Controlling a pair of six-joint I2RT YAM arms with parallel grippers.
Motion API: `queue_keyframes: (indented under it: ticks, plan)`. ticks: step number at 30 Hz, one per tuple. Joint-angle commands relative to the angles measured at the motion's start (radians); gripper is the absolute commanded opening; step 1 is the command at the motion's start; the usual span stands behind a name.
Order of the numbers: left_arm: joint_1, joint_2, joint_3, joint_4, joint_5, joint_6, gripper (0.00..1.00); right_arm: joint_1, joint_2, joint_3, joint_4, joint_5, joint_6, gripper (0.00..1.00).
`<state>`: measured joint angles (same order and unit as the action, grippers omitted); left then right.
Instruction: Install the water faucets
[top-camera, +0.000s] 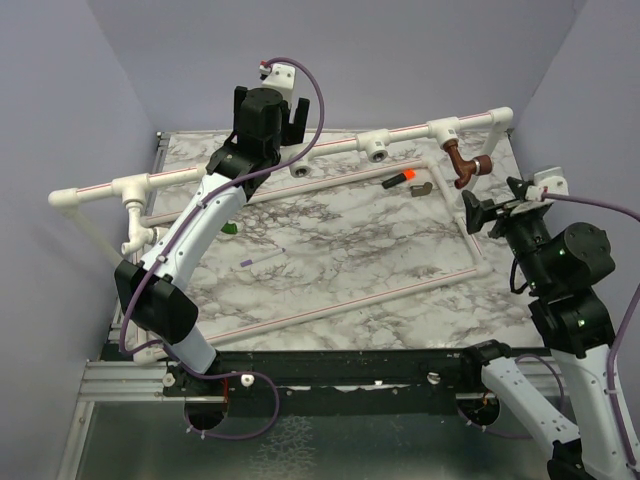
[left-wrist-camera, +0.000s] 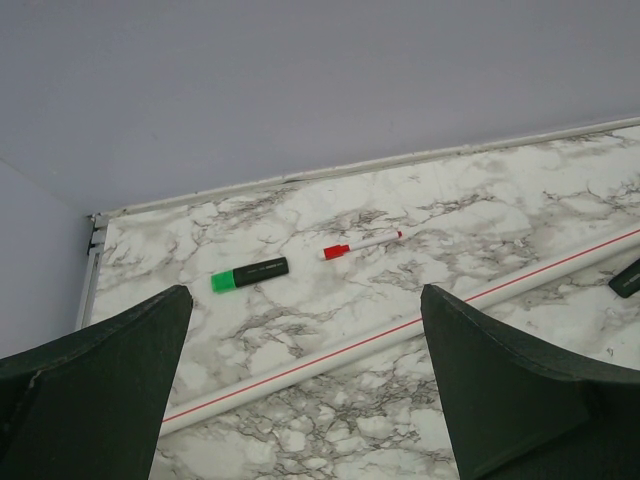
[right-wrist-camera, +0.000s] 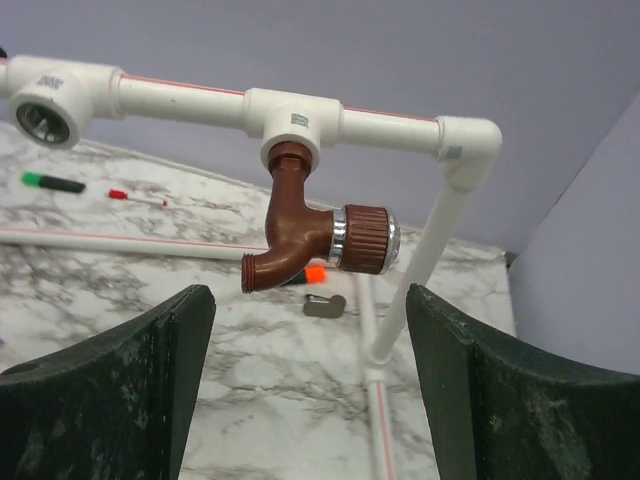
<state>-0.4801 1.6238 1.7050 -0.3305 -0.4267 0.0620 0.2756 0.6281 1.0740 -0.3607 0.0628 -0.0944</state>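
The dark reddish-brown faucet (right-wrist-camera: 310, 230) hangs screwed into a white tee (right-wrist-camera: 293, 120) of the raised pipe, spout toward the left. In the top view this brown faucet (top-camera: 465, 165) is at the back right. My right gripper (right-wrist-camera: 310, 390) is open just short of it, touching nothing; it (top-camera: 497, 200) sits just in front of the faucet. A white faucet (top-camera: 137, 236) hangs from the left tee (top-camera: 130, 187). A green piece (top-camera: 230, 230) peeks out beside my left forearm, mostly hidden. My left gripper (left-wrist-camera: 305, 400) is open and empty, raised at the back (top-camera: 272, 112).
The white pipe frame (top-camera: 330, 145) runs along the back with open sockets (top-camera: 377, 150). A red-striped pipe (left-wrist-camera: 400, 330) lies on the marble. A green marker (left-wrist-camera: 250, 274) and a red pen (left-wrist-camera: 360, 243) lie near the back wall. An orange-and-black cylinder (top-camera: 398, 180) and a grey bent piece (top-camera: 421, 188) lie near the brown faucet.
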Motion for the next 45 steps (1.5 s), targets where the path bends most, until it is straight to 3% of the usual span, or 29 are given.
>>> queue_keyframes:
  ticks: [1, 6, 12, 26, 38, 45]
  plan:
    - [-0.012, 0.041, -0.006, -0.053, 0.016, 0.001, 0.97, 0.002, 0.001, -0.021, -0.02, -0.161, -0.424, 0.82]
    - [-0.015, 0.049, -0.005, -0.057, 0.029, -0.009, 0.98, 0.001, 0.016, -0.048, -0.046, -0.242, -0.724, 0.83]
    - [-0.014, 0.037, -0.011, -0.057, 0.018, -0.005, 0.97, 0.002, 0.031, -0.127, -0.019, -0.216, -1.045, 0.82]
    - [-0.015, 0.057, -0.004, -0.058, 0.025, -0.008, 0.97, 0.002, 0.111, -0.2, 0.272, -0.108, -1.426, 0.81]
    - [-0.015, 0.057, -0.007, -0.058, 0.023, -0.003, 0.97, 0.009, 0.208, -0.211, 0.417, -0.056, -1.477, 0.7]
    - [-0.015, 0.056, -0.004, -0.058, 0.023, -0.004, 0.97, 0.01, 0.208, -0.217, 0.418, -0.049, -1.383, 0.42]
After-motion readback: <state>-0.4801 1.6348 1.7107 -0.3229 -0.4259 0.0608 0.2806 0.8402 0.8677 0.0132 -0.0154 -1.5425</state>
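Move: Hanging from its white tee, the brown faucet lies about 10 cm ahead of the right hand, 2 cm left and 2 cm below it. The tee is some 16 cm ahead, 5 left and 3 above; the pipe's corner elbow is 18 ahead and 7 right, and the next empty tee 13 ahead and 19 left, both about 3 cm above. From the left hand the faucet is roughly 38 cm right and 11 cm back, about level. Rolling about 80 degrees so that its left side drops, the right hand runs some 9 cm forward to the brown faucet, dipping about 5 cm early on and then rising halfway back. Its fingers, sideways apart at first, come over and under the handle end and close from wide to about half open around it; whether the pads already touch isn't clear. ##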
